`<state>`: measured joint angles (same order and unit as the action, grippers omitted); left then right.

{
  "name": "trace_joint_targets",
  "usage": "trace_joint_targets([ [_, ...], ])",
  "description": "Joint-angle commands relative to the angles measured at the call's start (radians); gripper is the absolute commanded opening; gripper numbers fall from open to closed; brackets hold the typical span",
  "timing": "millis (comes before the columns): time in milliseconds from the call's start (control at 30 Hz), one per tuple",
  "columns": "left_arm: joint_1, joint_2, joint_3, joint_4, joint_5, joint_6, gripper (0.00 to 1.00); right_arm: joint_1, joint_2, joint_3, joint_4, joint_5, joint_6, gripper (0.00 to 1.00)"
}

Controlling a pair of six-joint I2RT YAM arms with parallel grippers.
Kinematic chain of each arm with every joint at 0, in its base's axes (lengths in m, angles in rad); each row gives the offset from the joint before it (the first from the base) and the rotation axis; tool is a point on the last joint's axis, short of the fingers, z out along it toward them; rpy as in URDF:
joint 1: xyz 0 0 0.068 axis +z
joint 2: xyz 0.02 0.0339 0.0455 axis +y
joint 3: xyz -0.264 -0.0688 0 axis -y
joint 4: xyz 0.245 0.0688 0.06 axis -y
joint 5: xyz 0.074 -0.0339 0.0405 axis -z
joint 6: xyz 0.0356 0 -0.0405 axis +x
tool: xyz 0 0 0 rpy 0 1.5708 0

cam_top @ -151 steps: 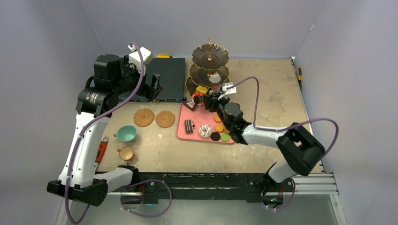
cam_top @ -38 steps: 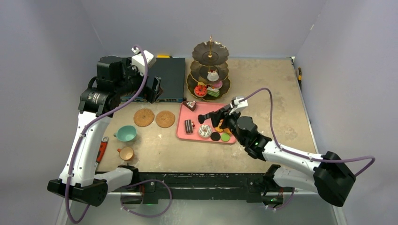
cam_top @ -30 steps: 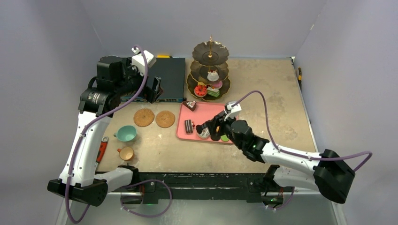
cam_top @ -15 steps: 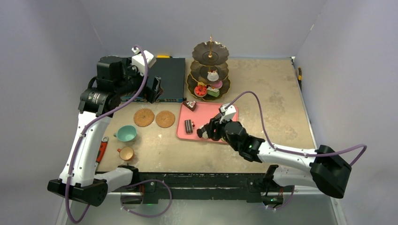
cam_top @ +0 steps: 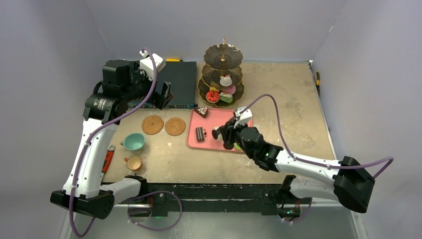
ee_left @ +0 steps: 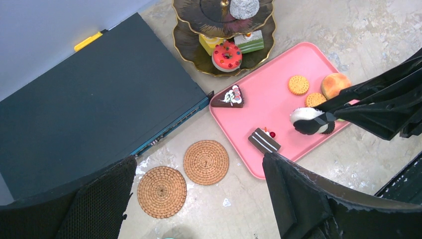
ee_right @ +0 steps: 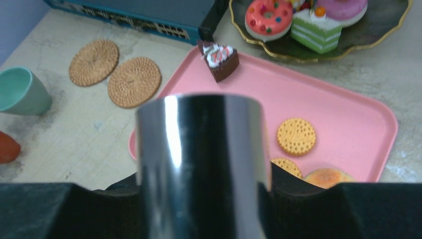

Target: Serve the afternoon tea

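My right gripper (cam_top: 234,134) is shut on the black tongs (ee_right: 199,164), which fill the right wrist view. The tong tips pinch a white-iced doughnut (ee_left: 308,121) over the pink tray (cam_top: 211,124). A layered chocolate slice (cam_top: 200,134), a chocolate wedge (cam_top: 201,112), biscuits (ee_right: 296,135) and a bun (ee_left: 334,84) lie on the tray. The dark tiered stand (cam_top: 222,74) behind it carries several cakes. Two woven coasters (cam_top: 153,124) (cam_top: 175,126) lie left of the tray. The teal cup (cam_top: 133,142) and tan cup (cam_top: 134,163) stand nearer. My left gripper (cam_top: 161,94) hangs open above the coasters, holding nothing.
A flat dark blue box (cam_top: 174,82) lies at the back left, touching the tray's corner. A red-handled tool (cam_top: 108,159) lies at the table's left edge beside the tan cup. Grey walls enclose the table on three sides.
The right arm lowered the tongs onto the doughnut, squeezed them shut on it and drew it up a little. The left arm has not moved.
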<state>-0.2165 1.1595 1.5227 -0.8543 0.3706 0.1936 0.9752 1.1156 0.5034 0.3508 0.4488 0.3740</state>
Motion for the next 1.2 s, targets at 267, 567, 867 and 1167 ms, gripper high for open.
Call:
trace_joint_targets([
  [267, 0.003, -0.005, 0.03, 0.012, 0.006, -0.009, 0.99, -0.07, 0.14, 0.376, 0.243, 0.001, -0.342, 0.37],
  [567, 0.004, -0.012, 0.032, 0.01, 0.004, -0.007, 0.99, -0.123, 0.331, 0.491, 0.465, -0.046, -0.572, 0.37],
  [867, 0.003, -0.017, 0.023, 0.008, -0.004, 0.003, 0.99, -0.127, 0.421, 0.484, 0.605, -0.047, -0.799, 0.36],
  [1167, 0.005, -0.018, 0.025, 0.007, -0.005, 0.0, 0.99, -0.144, 0.538, 0.528, 0.662, -0.079, -0.862, 0.37],
])
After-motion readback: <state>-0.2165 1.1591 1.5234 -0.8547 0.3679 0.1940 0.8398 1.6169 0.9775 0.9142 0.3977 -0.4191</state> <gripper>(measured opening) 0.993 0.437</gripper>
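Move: The tongs in the right hand already pinch the white striped donut. Its likely place, the left part of the stand's middle tier, lies about 22 cm ahead of that hand, 6 cm left and roughly level. On that tier the white cream cake stands some 6 cm farther right; the red donut is on the bottom tier, 20 ahead, 5 left and 10 below the hand. The chocolate slice is 13 ahead, 10 left, 14 below. From the left hand that spot is 18 ahead, 16 right, 20 below. Still pinching the white striped donut in the tongs, the right hand carries it up and forward off the tray side towards the middle tier, about 14 cm each way with some 5 cm of leftward drift. It rises to about 17 cm first, then sinks a little while reaching on, the wrist tipping the fingers up by some 40 degrees and rolling its left side down; the grip stays unchanged. ##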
